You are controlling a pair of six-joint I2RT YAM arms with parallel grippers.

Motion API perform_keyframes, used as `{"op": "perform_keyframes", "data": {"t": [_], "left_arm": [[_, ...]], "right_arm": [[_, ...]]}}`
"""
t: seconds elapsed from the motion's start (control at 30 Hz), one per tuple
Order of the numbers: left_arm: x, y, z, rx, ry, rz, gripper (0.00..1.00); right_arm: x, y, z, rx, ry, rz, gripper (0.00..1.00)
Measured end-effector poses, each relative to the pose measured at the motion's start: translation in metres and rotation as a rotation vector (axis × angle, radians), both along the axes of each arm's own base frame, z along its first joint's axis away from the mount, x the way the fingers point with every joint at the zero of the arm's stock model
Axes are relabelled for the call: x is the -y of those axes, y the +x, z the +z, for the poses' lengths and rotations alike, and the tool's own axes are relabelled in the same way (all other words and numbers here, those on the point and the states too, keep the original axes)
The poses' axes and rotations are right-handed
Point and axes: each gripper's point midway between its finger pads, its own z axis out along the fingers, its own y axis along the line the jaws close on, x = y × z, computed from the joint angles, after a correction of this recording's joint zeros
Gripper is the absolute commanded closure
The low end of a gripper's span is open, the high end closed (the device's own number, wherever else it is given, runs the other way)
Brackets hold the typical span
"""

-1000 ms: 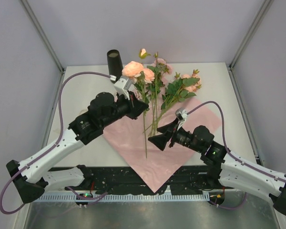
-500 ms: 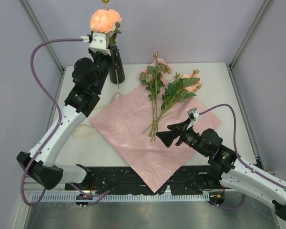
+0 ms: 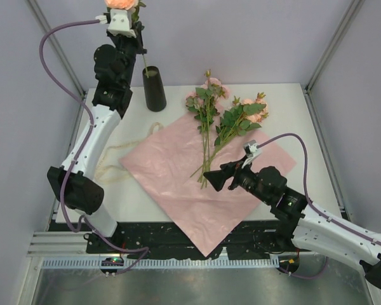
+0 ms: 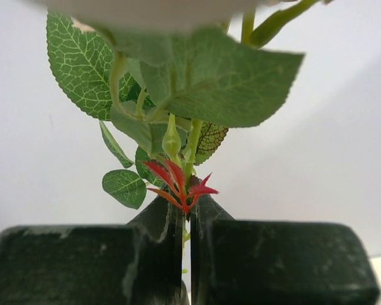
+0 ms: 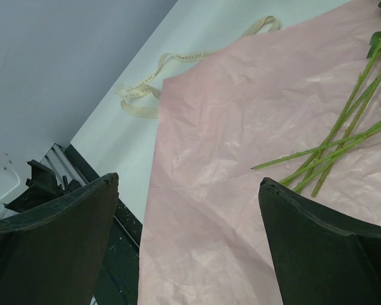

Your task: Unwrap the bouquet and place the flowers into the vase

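Note:
The bouquet lies unwrapped: the pink sheet [image 3: 197, 184] is spread flat, with two bunches of peach-pink flowers [image 3: 206, 105] [image 3: 244, 117] across its far edge. My left gripper [image 3: 134, 28] is raised high at the back left, shut on the stem of one rose [image 3: 122, 4]. That stem's lower end [image 3: 148, 71] hangs at the mouth of the black vase [image 3: 154, 92]. In the left wrist view the fingers pinch the thin stem [image 4: 185, 236] below its green leaves [image 4: 209, 82]. My right gripper [image 3: 209, 178] [image 5: 187, 181] stands open over the sheet [image 5: 241, 159], just short of the green stem ends [image 5: 343, 140].
The cream ribbon [image 3: 114, 162] [image 5: 146, 89] lies loose on the white table left of the sheet. The sheet's near corner overhangs the black rail [image 3: 178, 235] at the table's front edge. Grey walls and metal frame posts [image 3: 57, 47] close in the back and sides.
My left arm has lifted the rose from over the sheet to high above the vase, the stem end now at its mouth. My right gripper opened wider and edged left towards the stems.

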Motion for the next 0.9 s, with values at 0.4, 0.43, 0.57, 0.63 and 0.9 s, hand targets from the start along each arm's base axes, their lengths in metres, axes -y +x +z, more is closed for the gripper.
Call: {"op": "perform_keyframes", "data": {"t": [0.4,0.43,0.57,0.63,0.9], "left_arm": [[-0.008,0.051,0.016,0.093,-0.041,-0.026,1.00],[-0.008,0.059,0.007,0.078,-0.040,-0.028,1.00],[-0.001,0.096,-0.050,-0.023,-0.024,-0.032,1.00],[0.001,0.110,-0.078,-0.078,-0.011,-0.034,1.00],[0.007,0.125,-0.131,-0.205,0.004,-0.052,0.34]], "right_arm": [[0.007,0.014,0.000,0.026,-0.035,-0.075,0.05],[0.007,0.015,0.001,0.029,-0.036,-0.079,0.05],[0.007,0.018,0.005,0.041,-0.043,-0.090,0.05],[0.006,0.020,0.009,0.046,-0.044,-0.095,0.05],[0.008,0.025,0.008,0.027,-0.064,-0.120,0.05]]}}
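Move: The left hand holds a rose by its stem, high up. The vase stands about 13 cm ahead, almost in line sideways, its middle some 38 cm below the hand. The ribbon lies roughly 8 cm back and 12 cm left, down on the table; the remaining flowers are level with the hand, about 34 cm to its right, some 51 cm down. From the right hand, the vase is about 44 cm ahead, 30 cm left and 10 cm lower. Up by about 3 cm, then in an arc forward and down, the left hand carries the rose over the vase and lowers its stem into the mouth, ending roughly 13 cm farther out and 13 cm lower, fingers tipping down some 10 degrees. Its shut fingers part about a quarter around the stem at the bottom. The empty right hand, still open, eases forward a little. ##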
